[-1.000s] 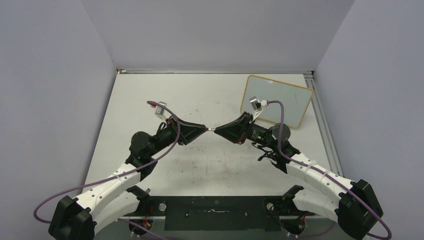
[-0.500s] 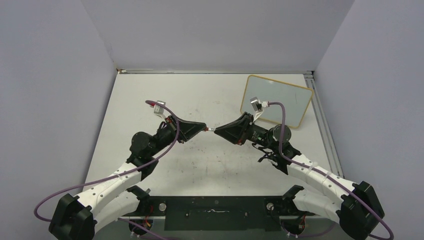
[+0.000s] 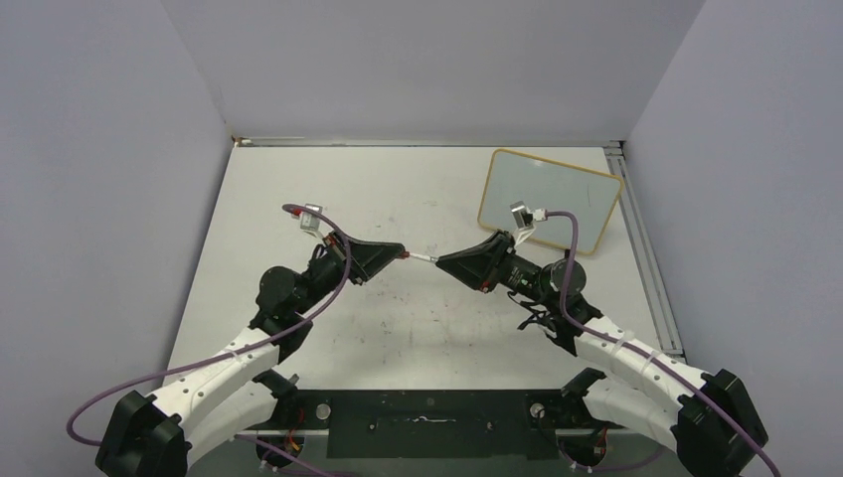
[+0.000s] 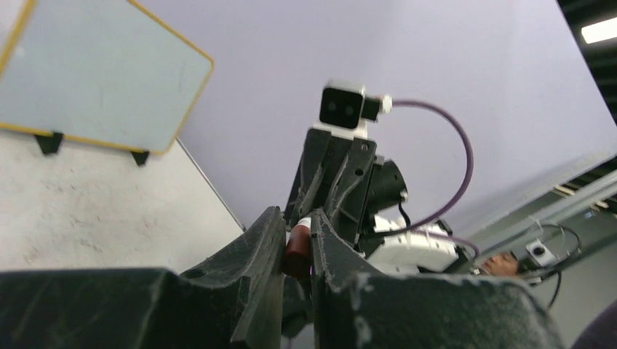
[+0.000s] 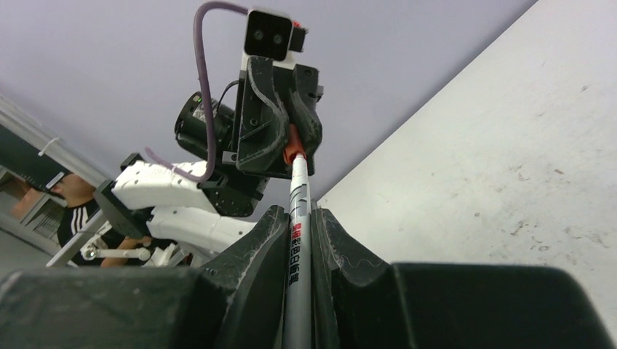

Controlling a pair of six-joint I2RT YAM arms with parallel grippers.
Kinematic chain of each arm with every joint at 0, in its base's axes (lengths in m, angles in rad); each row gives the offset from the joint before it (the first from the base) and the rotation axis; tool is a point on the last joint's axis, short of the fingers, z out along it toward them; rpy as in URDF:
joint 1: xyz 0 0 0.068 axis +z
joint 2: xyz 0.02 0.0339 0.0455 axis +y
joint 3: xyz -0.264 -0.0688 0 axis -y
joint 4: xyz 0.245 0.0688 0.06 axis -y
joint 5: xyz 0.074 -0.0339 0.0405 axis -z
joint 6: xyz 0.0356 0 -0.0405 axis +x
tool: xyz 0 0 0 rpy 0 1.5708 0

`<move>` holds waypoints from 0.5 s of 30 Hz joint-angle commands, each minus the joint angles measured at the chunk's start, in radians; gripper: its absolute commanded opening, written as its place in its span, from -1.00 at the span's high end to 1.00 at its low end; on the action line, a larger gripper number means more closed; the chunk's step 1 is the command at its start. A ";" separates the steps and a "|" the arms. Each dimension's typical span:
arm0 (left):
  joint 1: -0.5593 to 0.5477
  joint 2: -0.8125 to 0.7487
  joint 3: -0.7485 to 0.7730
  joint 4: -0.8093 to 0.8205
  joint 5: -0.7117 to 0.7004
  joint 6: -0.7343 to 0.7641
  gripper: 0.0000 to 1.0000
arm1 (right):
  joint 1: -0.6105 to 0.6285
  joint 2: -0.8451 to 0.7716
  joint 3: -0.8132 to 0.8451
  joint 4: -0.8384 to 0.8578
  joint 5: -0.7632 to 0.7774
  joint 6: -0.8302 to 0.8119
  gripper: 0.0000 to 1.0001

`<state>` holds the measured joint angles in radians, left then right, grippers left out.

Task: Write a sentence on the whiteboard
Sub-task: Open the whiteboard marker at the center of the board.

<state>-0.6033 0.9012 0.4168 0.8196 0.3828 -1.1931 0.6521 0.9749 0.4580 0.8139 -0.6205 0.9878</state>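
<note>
The whiteboard (image 3: 550, 199) stands at the back right of the table, wood-framed with a blank face; no sentence shows on it. It also appears in the left wrist view as the whiteboard (image 4: 94, 80), on small black feet. Above mid-table the two grippers face each other tip to tip. My right gripper (image 3: 444, 261) (image 5: 298, 218) is shut on a white marker (image 5: 297, 240) by its barrel. My left gripper (image 3: 401, 254) (image 4: 297, 222) is shut on the marker's red cap (image 4: 297, 251) (image 5: 292, 150). A short stretch of white barrel (image 3: 423, 258) shows between them.
The white table (image 3: 398, 189) is scuffed with faint marks. Grey walls enclose it on three sides, and a metal rail (image 3: 648, 258) runs along the right edge. A black mounting plate (image 3: 427, 422) lies between the arm bases at the near edge.
The left gripper has shut on the red cap. The two grippers have drawn slightly apart, the right one toward the right, so more white barrel shows between them.
</note>
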 commanded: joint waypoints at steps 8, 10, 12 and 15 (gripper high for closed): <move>0.081 -0.066 -0.011 0.093 -0.138 -0.006 1.00 | -0.058 -0.084 0.006 -0.037 0.051 -0.048 0.89; 0.109 -0.081 -0.006 0.070 -0.128 0.002 1.00 | -0.063 -0.125 0.033 -0.170 0.081 -0.121 0.89; 0.137 -0.096 0.020 -0.013 -0.111 0.059 1.00 | -0.066 -0.173 0.069 -0.326 0.133 -0.207 0.89; 0.146 -0.094 0.101 -0.278 -0.128 0.225 1.00 | -0.068 -0.232 0.124 -0.525 0.248 -0.324 0.89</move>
<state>-0.4728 0.8165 0.4149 0.7811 0.2672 -1.1458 0.5934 0.8185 0.4812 0.5320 -0.5171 0.8494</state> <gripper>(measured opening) 0.136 0.157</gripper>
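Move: The left fingers already grip the red cap and the right fingers the white barrel, with the marker's tip still meeting the cap's mouth. The barrel's middle lies about 10 cm to the left hand's right and 2 cm nearer the base. From the right hand, the cap is some 10 cm left and 2 cm ahead, about level in height, while the whiteboard stands roughly 28 cm ahead, 28 cm right and 18 cm lower. The cap comes free of the marker's tip as the two hands part, each keeping its grip. The left carries the cap left and forward about 6 cm, rising a little and turning some 15 degrees counter-clockwise; the right draws the barrel right and forward about 3.5 cm, swinging clockwise roughly 10 degrees. ##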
